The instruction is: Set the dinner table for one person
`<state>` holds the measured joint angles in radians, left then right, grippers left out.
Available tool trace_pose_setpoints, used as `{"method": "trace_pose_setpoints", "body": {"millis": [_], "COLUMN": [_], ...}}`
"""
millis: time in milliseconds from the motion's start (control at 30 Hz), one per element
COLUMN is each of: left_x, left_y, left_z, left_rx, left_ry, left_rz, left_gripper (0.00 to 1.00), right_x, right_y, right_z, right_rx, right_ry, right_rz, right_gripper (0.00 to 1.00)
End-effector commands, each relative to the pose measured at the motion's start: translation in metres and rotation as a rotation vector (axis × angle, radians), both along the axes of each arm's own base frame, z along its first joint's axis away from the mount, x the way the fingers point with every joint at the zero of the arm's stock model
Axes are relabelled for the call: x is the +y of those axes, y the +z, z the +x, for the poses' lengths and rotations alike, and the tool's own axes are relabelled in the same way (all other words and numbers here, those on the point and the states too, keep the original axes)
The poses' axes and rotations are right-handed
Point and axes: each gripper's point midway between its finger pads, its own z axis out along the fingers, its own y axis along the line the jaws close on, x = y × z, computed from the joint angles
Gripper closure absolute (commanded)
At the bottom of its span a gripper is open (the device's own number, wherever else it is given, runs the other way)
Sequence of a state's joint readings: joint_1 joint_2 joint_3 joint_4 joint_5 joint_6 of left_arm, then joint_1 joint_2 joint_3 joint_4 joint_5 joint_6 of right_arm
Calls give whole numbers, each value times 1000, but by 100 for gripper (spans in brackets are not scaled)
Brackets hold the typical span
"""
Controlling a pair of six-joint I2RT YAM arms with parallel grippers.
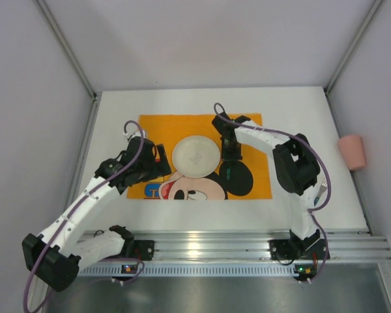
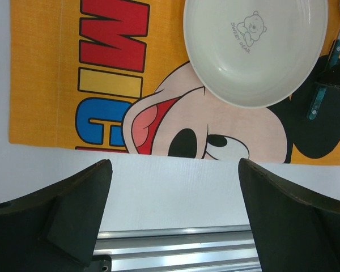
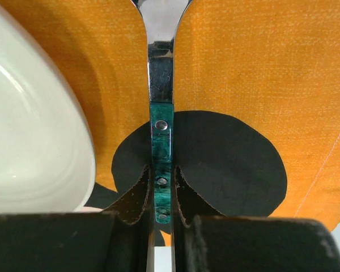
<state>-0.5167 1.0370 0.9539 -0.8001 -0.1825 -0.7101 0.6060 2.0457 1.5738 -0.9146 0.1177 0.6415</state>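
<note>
On the white dinner table [image 1: 117, 117] an orange cartoon-mouse placemat [image 1: 247, 130] carries a cream plate [image 1: 195, 155] at its middle. My right gripper [image 1: 229, 156] hangs just right of the plate, shut on the green handle of a steel piece of cutlery [image 3: 161, 141]. Its head runs off the top of the right wrist view, over the placemat [image 3: 243, 68]. My left gripper [image 1: 158, 160] stands open and empty at the plate's left. In its wrist view the left gripper [image 2: 174, 170] frames bare table [image 2: 175, 187], with the plate [image 2: 255, 51] beyond.
A pink cup [image 1: 352, 152] sits at the far right, beside the table's right edge. An aluminium rail [image 1: 208, 244] runs along the near edge, by the arm bases. Frame posts rise at both back corners.
</note>
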Motion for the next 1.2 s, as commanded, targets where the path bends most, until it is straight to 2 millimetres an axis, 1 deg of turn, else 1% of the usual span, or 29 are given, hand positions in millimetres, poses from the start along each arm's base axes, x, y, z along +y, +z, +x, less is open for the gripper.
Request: {"method": "trace_pose_setpoints", "body": {"millis": [0, 33, 100, 133, 167, 200, 233, 267, 333, 367, 400, 433, 467, 533, 567, 600, 633, 667, 700, 733, 800, 833, 867, 900, 933, 967, 1033, 1067, 1167], "left_x": [10, 11, 13, 13, 14, 14, 14, 13, 11, 10, 7, 4, 1, -7, -10, -13, -20, -25, -30, -38, -47, -55, -62, -65, -69, -71, -75, -75, -72], "left_y": [17, 17, 16, 16, 16, 17, 18, 18, 19, 15, 15, 15, 11, 10, 3, 0, -7, -9, -11, -17, -18, -19, -22, -22, -24, -25, -22, -21, -16], "left_z": [-3, -4, -5, -5, -4, -3, -3, -1, 2, 3, 4, 8, 9, 16, 19, 21, 23, 28, 30, 32, 39, 39, 42, 45, 49, 50, 53, 54, 53], "left_rx": [-41, -41, -37, -38, -37, -41, -43, -42, -51, -42, -43, -57, -48, -59, -46, -44, -16, -21, -13, 10, 13, 30, 50, 51, 62, 68, 68, 66, 63], "left_ry": [6, 6, 3, 1, 1, -3, -5, -8, -16, -20, -33, -39, -48, -74, -80, -92, -110, -121, -133, -154, -172, -200, -214, -220, -227, -235, -248, -250, -245], "left_rz": [17, 19, 27, 30, 33, 33, 35, 35, 32, 35, 30, 20, 21, 3, 4, -2, -12, -25, -39, -56, -73, -98, -112, -117, -119, -124, -128, -124, -113], "left_gripper": [2, 2, 2, 2, 2, 2, 2, 2, 2, 2, 2, 2, 2, 2, 2, 2, 2, 2, 2, 2, 2, 2, 2, 3, 3, 3, 3, 3, 3], "right_x": [12, 11, 11, 9, 8, 6, -1, -10, -33, -48, -65, -79, -108, -140, -176, -193, -207, -233, -244, -251, -281, -289, -295, -310, -311, -317, -333, -342, -361], "right_y": [17, 13, 9, 8, 12, 15, 20, 32, 46, 55, 59, 62, 66, 69, 71, 71, 70, 67, 64, 61, 51, 48, 41, 37, 35, 33, 33, 32, 24], "right_z": [19, 19, 20, 19, 19, 19, 21, 17, 19, 10, 8, 4, -8, -23, -41, -50, -60, -77, -84, -90, -110, -115, -124, -131, -132, -131, -136, -137, -142], "right_rx": [-67, -63, -57, -55, -61, -66, -87, -101, -148, -167, -173, -178, -175, -166, -158, -152, -144, -132, -126, -118, -67, -51, -21, -2, 12, 16, 24, 27, 46], "right_ry": [-35, -34, -27, -28, -29, -25, -33, -37, -59, -66, -85, -108, -165, -270, -384, -464, -524, -622, -660, -676, -768, -792, -813, -878, -901, -923, -988, -1021, -1068], "right_rz": [23, 17, 8, 2, -1, -8, -30, -43, -85, -90, -104, -117, -120, -102, -103, -97, -92, -98, -105, -114, -146, -161, -172, -177, -140, -140, -151, -154, -168], "right_gripper": [100, 100, 88, 77, 52, 44, 39, 33, 26, 18, 16, 14, 12, 10, 9, 9, 9, 8, 7, 7, 7, 7, 7, 7, 7, 7, 7, 7, 9]}}
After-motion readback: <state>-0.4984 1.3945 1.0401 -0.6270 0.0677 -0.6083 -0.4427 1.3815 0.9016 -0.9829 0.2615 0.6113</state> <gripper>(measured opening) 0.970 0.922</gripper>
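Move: Near the table's right edge lies the fork, about 33 cm to the right of the right hand and 12 cm nearer the base, level with its fingers, which hold the spoon's handle down on the placemat. The spoon's middle is 5 cm ahead, the plate 13 cm left and 4 cm ahead, the pink cup some 46 cm right and 7 cm ahead. From the left hand the plate is about 15 cm ahead, 12 cm right and 12 cm below; the fork is roughly 57 cm right, 3 cm back and 13 cm below. Opening wide to let go of the spoon's handle, the right hand then sweeps about 34 cm right and 15 cm back to the fork, arching some 7 cm up before sinking over its handle, still open, and turning nearly 60 degrees clockwise. The left hand, kept open, later travels about 6 cm right, dips 5 cm and eases forward towards the plate. ##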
